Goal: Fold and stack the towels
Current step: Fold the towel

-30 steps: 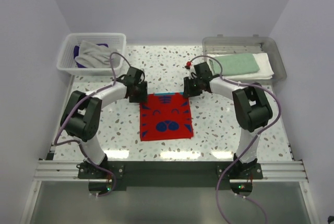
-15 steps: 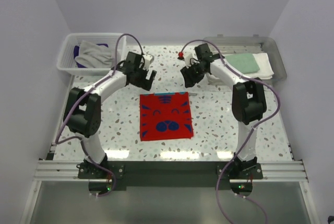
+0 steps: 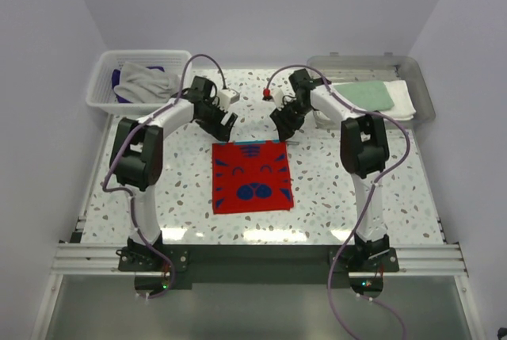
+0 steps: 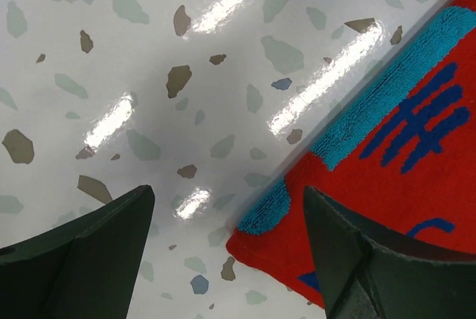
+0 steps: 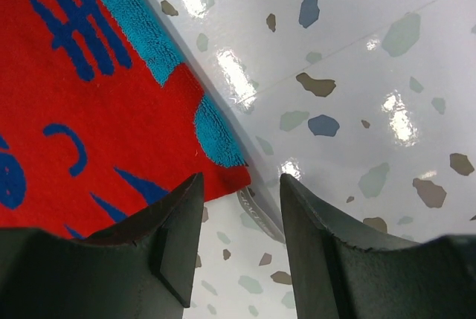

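The turquoise-and-red patterned towel (image 3: 252, 176) lies folded flat in the middle of the table. My left gripper (image 3: 224, 124) hovers open just beyond its far left corner, which shows in the left wrist view (image 4: 372, 178) below the gripper (image 4: 227, 192). Above the far right corner my right gripper (image 3: 283, 124) is open too, and nothing is held between its jaws (image 5: 242, 179). That corner (image 5: 97, 111) has a small label (image 5: 260, 218) sticking out. A grey towel (image 3: 146, 80) and a dark purple towel (image 3: 120, 80) lie in the basket. The mint green towel (image 3: 360, 94) rests folded on the white towel (image 3: 404, 101).
A white slatted basket (image 3: 103, 101) stands at the back left. A clear plastic tray (image 3: 420, 78) stands at the back right and holds the two folded towels. Bare speckled tabletop (image 3: 174, 189) surrounds the red towel.
Both grippers have opened wider and drawn back from the towel's far corners toward the rear of the table. The red towel lies still.
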### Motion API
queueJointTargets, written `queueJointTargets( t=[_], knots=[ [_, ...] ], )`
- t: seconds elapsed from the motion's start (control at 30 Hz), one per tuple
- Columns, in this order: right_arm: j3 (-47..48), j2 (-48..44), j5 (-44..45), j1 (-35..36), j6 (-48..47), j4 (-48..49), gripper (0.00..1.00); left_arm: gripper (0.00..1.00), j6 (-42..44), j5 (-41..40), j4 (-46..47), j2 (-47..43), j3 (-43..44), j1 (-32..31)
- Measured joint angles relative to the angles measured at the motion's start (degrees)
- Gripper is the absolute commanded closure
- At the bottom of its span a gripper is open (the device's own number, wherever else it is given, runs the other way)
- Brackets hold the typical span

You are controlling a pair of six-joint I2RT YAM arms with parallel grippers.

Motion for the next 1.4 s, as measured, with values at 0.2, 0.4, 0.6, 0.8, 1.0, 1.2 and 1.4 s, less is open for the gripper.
queueJointTargets(
  t=[0.2, 0.4, 0.6, 0.8, 1.0, 1.2, 1.4],
  knots=[
    [2.1, 2.1, -1.0, 0.0, -1.3, -1.9, 0.52, 0.2, 1.7, 2.0, -2.6, 2.7, 2.1, 0.0],
    [3.8, 4.8, -2.2, 0.1, -2.5, -3.1, 0.54, 0.21, 2.2, 2.1, -4.2, 2.9, 2.1, 0.0],
    [4.5, 5.6, -2.9, 0.1, -4.1, -4.1, 0.7, 0.24, 3.1, 2.1, -5.0, 2.9, 2.1, 0.0],
    [5.5, 6.7, -4.0, 0.1, -5.0, -5.4, 0.97, 0.3, 3.3, 2.1, -5.7, 2.9, 2.0, 0.0],
    [5.5, 6.8, -4.0, 0.1, -5.1, -5.6, 1.0, 0.43, 3.5, 2.0, -6.3, 2.9, 1.9, 0.0],
    [5.4, 6.8, -4.0, 0.1, -5.1, -5.5, 1.0, 0.46, 3.8, 1.4, -5.9, 2.5, 0.9, 0.0],
    [5.3, 6.8, -3.9, 0.1, -4.7, -5.3, 1.0, 0.5, 3.9, 0.8, -5.8, 1.9, -0.2, 0.0]
  ],
)
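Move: The red towel's far left corner lies about 3 cm back of the left hand, 1 cm to its left and 3 cm below. For the right hand, the far right corner is some 1 cm back, 1 cm to its left and 3 cm below. The towel's middle is roughly 14 cm back of both hands, about 7 cm right of the left hand and 8 cm left of the right. The right fingers shut on the towel's far right corner after the hand sinks about 2.5 cm, easing slightly back and left, and they then hold still there. The left hand works back and down, some 2.5 cm back and 2 cm lower, until its half-closed fingers straddle the far left corner, the inner fingertip seeming to touch the cloth. ##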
